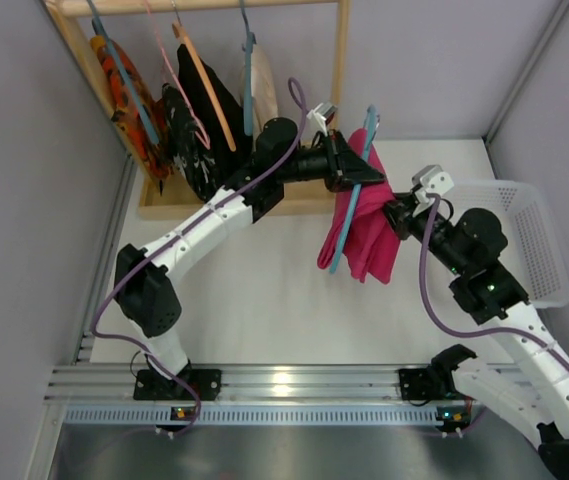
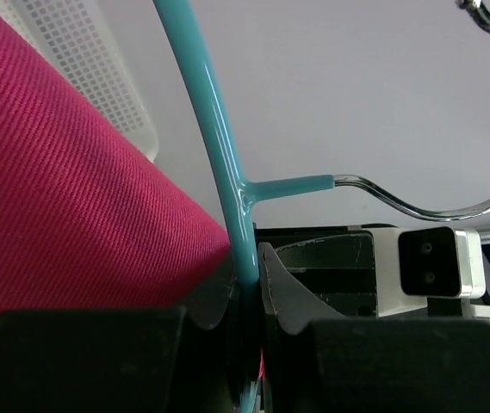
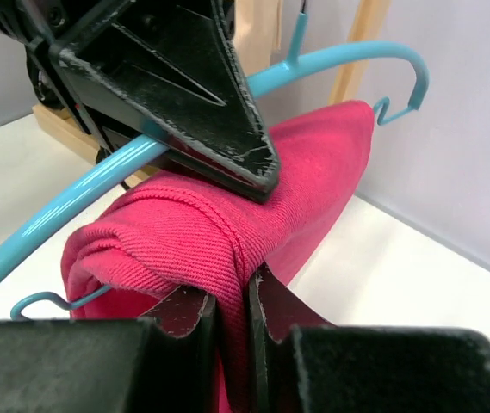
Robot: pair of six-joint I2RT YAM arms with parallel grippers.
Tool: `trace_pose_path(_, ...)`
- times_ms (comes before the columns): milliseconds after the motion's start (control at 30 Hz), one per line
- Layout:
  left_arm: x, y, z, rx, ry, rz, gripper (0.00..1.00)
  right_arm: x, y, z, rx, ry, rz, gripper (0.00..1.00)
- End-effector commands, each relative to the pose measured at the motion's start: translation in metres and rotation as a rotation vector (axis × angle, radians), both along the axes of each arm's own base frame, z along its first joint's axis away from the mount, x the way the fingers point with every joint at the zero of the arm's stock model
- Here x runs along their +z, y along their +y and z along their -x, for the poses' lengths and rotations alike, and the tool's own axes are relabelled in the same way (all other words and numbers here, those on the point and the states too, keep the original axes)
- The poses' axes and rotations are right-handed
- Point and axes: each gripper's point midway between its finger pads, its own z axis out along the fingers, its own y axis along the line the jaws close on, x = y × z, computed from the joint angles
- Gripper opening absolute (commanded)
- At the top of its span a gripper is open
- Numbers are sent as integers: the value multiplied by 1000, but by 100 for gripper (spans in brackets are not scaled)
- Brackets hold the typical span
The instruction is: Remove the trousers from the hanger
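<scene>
The pink-red trousers (image 1: 367, 228) hang folded over a teal hanger (image 1: 353, 205) held in the air above the table's middle right. My left gripper (image 1: 356, 168) is shut on the hanger's teal bar (image 2: 227, 185), just below its neck and metal hook (image 2: 425, 203); the trousers (image 2: 51, 189) fill the left of that view. My right gripper (image 1: 400, 216) is shut on a fold of the trousers (image 3: 227, 232), pinched between its fingers (image 3: 272, 307) from the right side. The hanger (image 3: 81, 200) and the left gripper's black finger (image 3: 184, 90) show above the fabric in the right wrist view.
A wooden rack (image 1: 309, 60) at the back left holds several hangers with garments, among them a black one (image 1: 199, 125) and an orange patterned one (image 1: 129, 95). A white mesh basket (image 1: 534, 235) stands at the right edge, and its corner shows in the left wrist view (image 2: 98, 77).
</scene>
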Motion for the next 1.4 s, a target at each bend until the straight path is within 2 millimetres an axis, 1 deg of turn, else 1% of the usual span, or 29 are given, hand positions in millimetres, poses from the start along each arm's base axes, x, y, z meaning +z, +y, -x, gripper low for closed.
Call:
trace_pose_path(0,30,19,3,20,-188,61,0,132,-31,31,-68,-328,-205,0)
trace_pose_path(167,6,23,-7,54,-157,22,0,152,-46,40,-116,-359,-240,0)
trace_pose_path(200,2,24,-9,61,-153,15,0,159,-50,45,-126,-374,-251,0)
trace_pose_path(267,-8,26,-14,76,-138,-1,0,166,-58,49,-153,-386,-268,0)
trace_pose_path(367,-17,29,-20,96,-125,-14,0,179,-66,59,-167,-409,-292,0)
trace_pose_path(400,-22,31,-22,103,-112,-22,0,186,-73,63,-193,-422,-310,0)
trace_pose_path(500,-34,34,-29,122,-78,-38,0,203,-85,75,-220,-449,-351,0)
trace_pose_path(567,-37,35,-31,133,-69,-43,0,211,-94,80,-251,-460,-373,0)
trace_pose_path(600,-39,36,-32,136,-65,-46,0,218,-100,85,-264,-476,-388,0)
trace_pose_path(767,-44,35,-32,132,-54,-52,0,234,-119,101,-321,-518,-415,0)
trace_pose_path(1000,-41,36,-25,99,-59,-47,0,256,-148,118,-436,-599,-410,0)
trace_pose_path(1100,-37,36,-18,69,-79,-41,0,255,-164,120,-523,-598,-394,0)
trace_pose_path(1133,-34,36,-15,58,-89,-38,0,252,-176,120,-587,-584,-404,0)
trace_pose_path(1200,-30,36,-10,43,-118,-35,0,243,-190,118,-679,-564,-365,0)
trace_pose_path(1233,-29,37,-9,38,-127,-34,0,237,-201,118,-739,-548,-364,0)
trace_pose_path(1367,-24,40,-3,22,-167,-30,0,218,-231,127,-916,-533,-323,0)
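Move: The right hand pinches the trousers, whose middle lies about 5 cm to its left, 2 cm back and 4 cm below; the hanger they still drape over is centred roughly 7 cm left, 2 cm ahead and 3 cm above. The white basket stands some 31 cm to its right, 6 cm farther out and about 32 cm lower. From the left hand, gripping the hanger, the trousers' middle is about 4 cm back, 1 cm right and 8 cm below. Keeping its pinch on the trousers, the right hand draws them off the hanger, easing right at first, then sweeping right and up some 19 cm each way and about 9 cm back, away from the hanger. Its wrist turns clockwise about 40 degrees and tips the fingers upward. The left hand keeps hold of the hanger, sinking about 7 cm and drifting slightly left. ##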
